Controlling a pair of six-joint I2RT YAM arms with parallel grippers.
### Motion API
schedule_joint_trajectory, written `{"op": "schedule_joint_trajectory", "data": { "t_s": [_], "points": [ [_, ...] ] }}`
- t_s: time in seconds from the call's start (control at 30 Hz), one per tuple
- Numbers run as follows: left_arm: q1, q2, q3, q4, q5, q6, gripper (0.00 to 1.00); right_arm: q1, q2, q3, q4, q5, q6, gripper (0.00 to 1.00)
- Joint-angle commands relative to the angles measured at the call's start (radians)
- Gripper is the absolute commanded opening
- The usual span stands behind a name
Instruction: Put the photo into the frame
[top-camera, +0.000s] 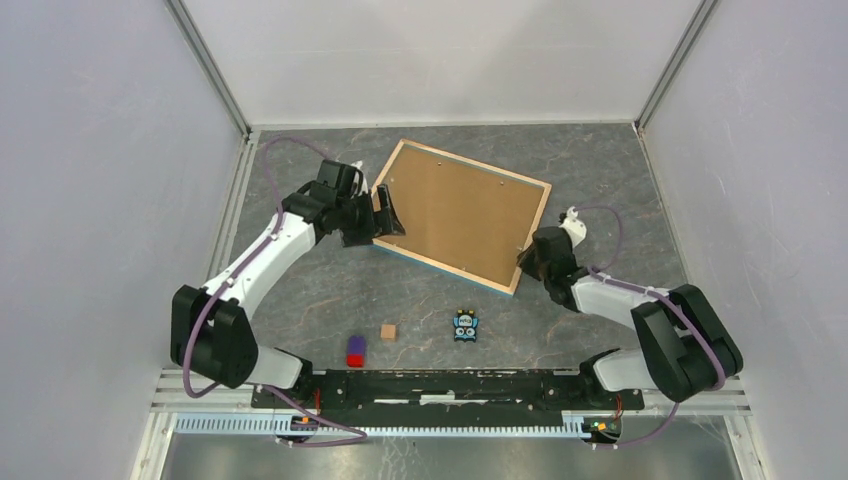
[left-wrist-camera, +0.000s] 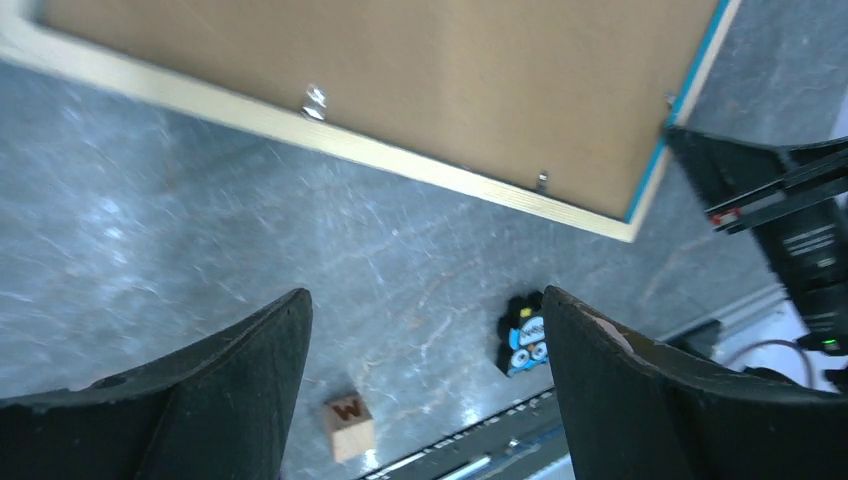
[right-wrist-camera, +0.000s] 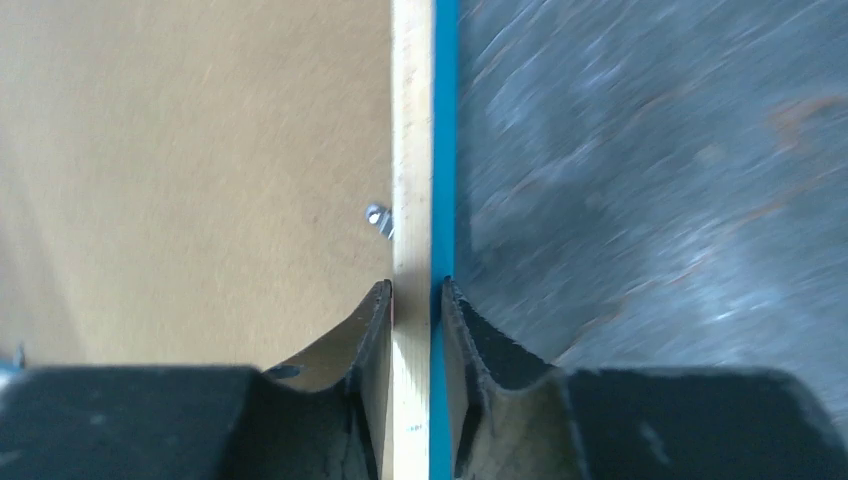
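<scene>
The frame (top-camera: 445, 268) lies face down on the table, light wood rim up, with a thin blue edge. The brown backing board (top-camera: 460, 210) fills it. The photo is hidden or out of view. My right gripper (top-camera: 527, 255) is shut on the frame's right rim. In the right wrist view the gripper (right-wrist-camera: 415, 290) has one finger on each side of the wood-and-blue rim (right-wrist-camera: 410, 150). My left gripper (top-camera: 385, 215) is open and empty at the frame's left corner. In the left wrist view the gripper (left-wrist-camera: 425, 300) is apart from the rim (left-wrist-camera: 420, 170).
A wooden letter cube (top-camera: 388, 331), a red-and-purple block (top-camera: 356, 349) and a small blue owl toy (top-camera: 466, 325) lie near the front edge. The cube (left-wrist-camera: 347, 425) and the toy (left-wrist-camera: 524, 340) show between my left fingers. White walls enclose the table.
</scene>
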Motion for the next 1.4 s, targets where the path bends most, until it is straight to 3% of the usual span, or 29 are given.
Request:
{"op": "schedule_joint_trajectory", "data": {
  "t_s": [0.0, 0.17, 0.27, 0.53, 0.7, 0.83, 1.0, 1.03, 1.13, 1.23, 1.37],
  "points": [
    [-0.007, -0.088, -0.166, 0.193, 0.135, -0.342, 0.90, 0.126, -0.032, -0.031, 0.057, -0.008, 0.208, 0.42],
    [-0.032, -0.125, -0.396, 0.472, 0.129, -0.649, 0.88, 0.195, -0.040, -0.034, 0.175, -0.140, 0.092, 0.61],
    [-0.075, -0.083, -0.409, 0.497, 0.061, -0.706, 0.88, 0.197, -0.077, -0.037, 0.152, -0.172, -0.003, 0.62],
    [-0.206, 0.055, -0.388, 0.510, -0.164, -0.883, 0.74, 0.196, -0.270, 0.027, -0.111, 0.062, -0.226, 0.65],
    [-0.239, 0.133, -0.364, 0.491, -0.248, -0.997, 0.71, 0.194, -0.347, 0.049, -0.187, 0.196, -0.300, 0.68],
    [-0.241, 0.249, -0.251, 0.399, -0.246, -0.931, 0.68, 0.191, -0.368, 0.042, -0.183, 0.216, -0.342, 0.69],
    [-0.240, 0.316, -0.205, 0.269, -0.294, -0.862, 0.49, 0.183, -0.360, 0.070, -0.217, 0.236, -0.391, 0.69],
    [-0.237, 0.333, -0.178, 0.232, -0.295, -0.823, 0.41, 0.180, -0.356, 0.077, -0.217, 0.252, -0.402, 0.69],
    [-0.234, 0.413, -0.078, 0.097, -0.295, -0.665, 0.33, 0.153, -0.335, 0.135, -0.240, 0.268, -0.428, 0.68],
    [-0.208, 0.443, -0.047, 0.027, -0.300, -0.522, 0.12, 0.138, -0.318, 0.196, -0.248, 0.271, -0.467, 0.68],
    [-0.144, 0.437, -0.020, -0.048, -0.316, -0.327, 0.08, 0.097, -0.268, 0.274, -0.213, 0.227, -0.496, 0.68]
  ]
}}
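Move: The frame's near side, the left hand's goal, has its middle about 14 cm to that hand's right, 2 cm back and 14 cm below. The whole frame's middle is roughly 12 cm ahead and 18 cm right; the wood cube is 18 cm straight back, the owl figure 16 cm back and 19 cm right. From the right hand, whose fingers straddle the right side, the frame's middle is some 13 cm ahead and 15 cm left. The left fingers close on the wooden strip of the frame's near side, pinching it, after the hand sinks some 13 cm and swings right, drawing back before easing forward, turning counter-clockwise and tipping down. The right hand, fingers already loosening around the right side, opens wide and sweeps about 8 cm left and slightly back, dragging that side along, then lets go, rises 12 cm and returns right, rolling its left side down. ##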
